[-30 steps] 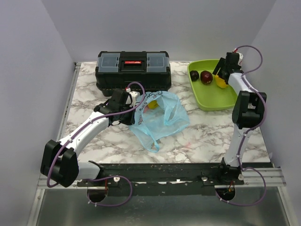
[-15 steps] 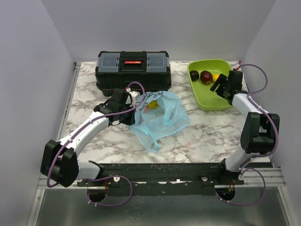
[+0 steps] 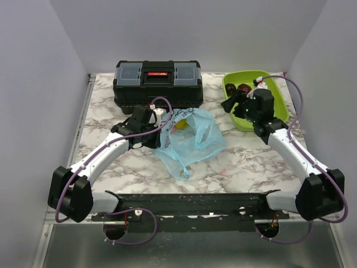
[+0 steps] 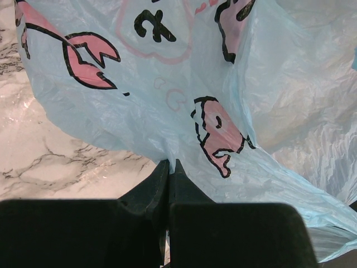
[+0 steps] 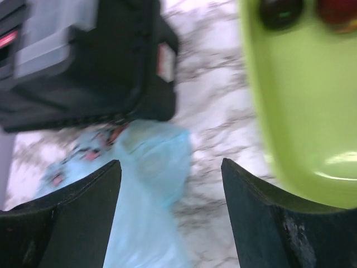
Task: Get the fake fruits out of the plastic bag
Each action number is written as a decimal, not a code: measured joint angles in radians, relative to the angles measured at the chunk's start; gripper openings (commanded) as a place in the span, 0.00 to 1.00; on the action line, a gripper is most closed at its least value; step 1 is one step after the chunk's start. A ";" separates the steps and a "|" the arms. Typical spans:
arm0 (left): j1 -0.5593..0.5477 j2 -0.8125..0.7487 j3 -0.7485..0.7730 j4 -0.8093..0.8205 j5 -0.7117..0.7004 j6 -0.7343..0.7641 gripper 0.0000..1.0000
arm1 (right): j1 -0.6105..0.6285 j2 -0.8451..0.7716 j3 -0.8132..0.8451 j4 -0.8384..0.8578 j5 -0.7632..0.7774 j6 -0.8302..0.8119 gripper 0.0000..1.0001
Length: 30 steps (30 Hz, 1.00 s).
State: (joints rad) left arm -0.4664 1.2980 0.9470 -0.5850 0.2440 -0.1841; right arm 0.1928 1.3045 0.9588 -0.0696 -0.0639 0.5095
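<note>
The light-blue plastic bag point(image 3: 192, 139) lies crumpled at the table's middle. A yellow fake fruit point(image 3: 179, 124) shows inside its open mouth. My left gripper point(image 3: 155, 137) is shut on the bag's left edge; in the left wrist view the closed fingertips point(image 4: 169, 165) pinch the printed film point(image 4: 195, 84). My right gripper point(image 3: 234, 103) is open and empty above the lime-green tray's left rim, facing the bag point(image 5: 145, 190). A dark purple fruit point(image 3: 230, 89) and a dark red fruit point(image 3: 244, 87) lie in the tray; both show in the right wrist view point(image 5: 280, 11) point(image 5: 337, 11).
The lime-green tray point(image 3: 241, 120) sits at the back right, partly covered by my right arm. A black toolbox point(image 3: 158, 82) stands behind the bag, close to its mouth; it also shows in the right wrist view point(image 5: 83, 61).
My right gripper has swung left from the tray's far right side to its left rim, now open and empty. The left gripper and the bag have not moved.
</note>
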 measured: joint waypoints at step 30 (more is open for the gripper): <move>0.000 0.000 0.000 0.000 0.000 0.000 0.00 | 0.742 0.119 -0.093 0.166 0.328 0.130 0.40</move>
State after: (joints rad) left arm -0.4664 1.2980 0.9470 -0.5850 0.2436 -0.1841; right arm 0.9344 1.4239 0.8661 0.0963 0.2638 0.6399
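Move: The right hand hangs between the green bin and the bag. The yellow fruit inside the bag is about 26 cm to its left, nearly level with it fore and aft, and some 17 cm below. The bag's middle is about 21 cm left, 6 cm back; the toolbox 40 cm left, 19 cm ahead; the bin 17 cm right, 14 cm ahead. From the left hand the yellow fruit lies about 15 cm ahead, 10 cm right and 8 cm lower. Swing the right gripper from beside the bin some 22 cm left and 13 cm back to in front of the bag's open mouth, rising slightly, then sinking to about 5 cm below its starting height. Turn it counter-clockwise nearly 30 degrees, easing back a little as you half close the fingers. Keep the left gripper still, pinching the bag's edge. ##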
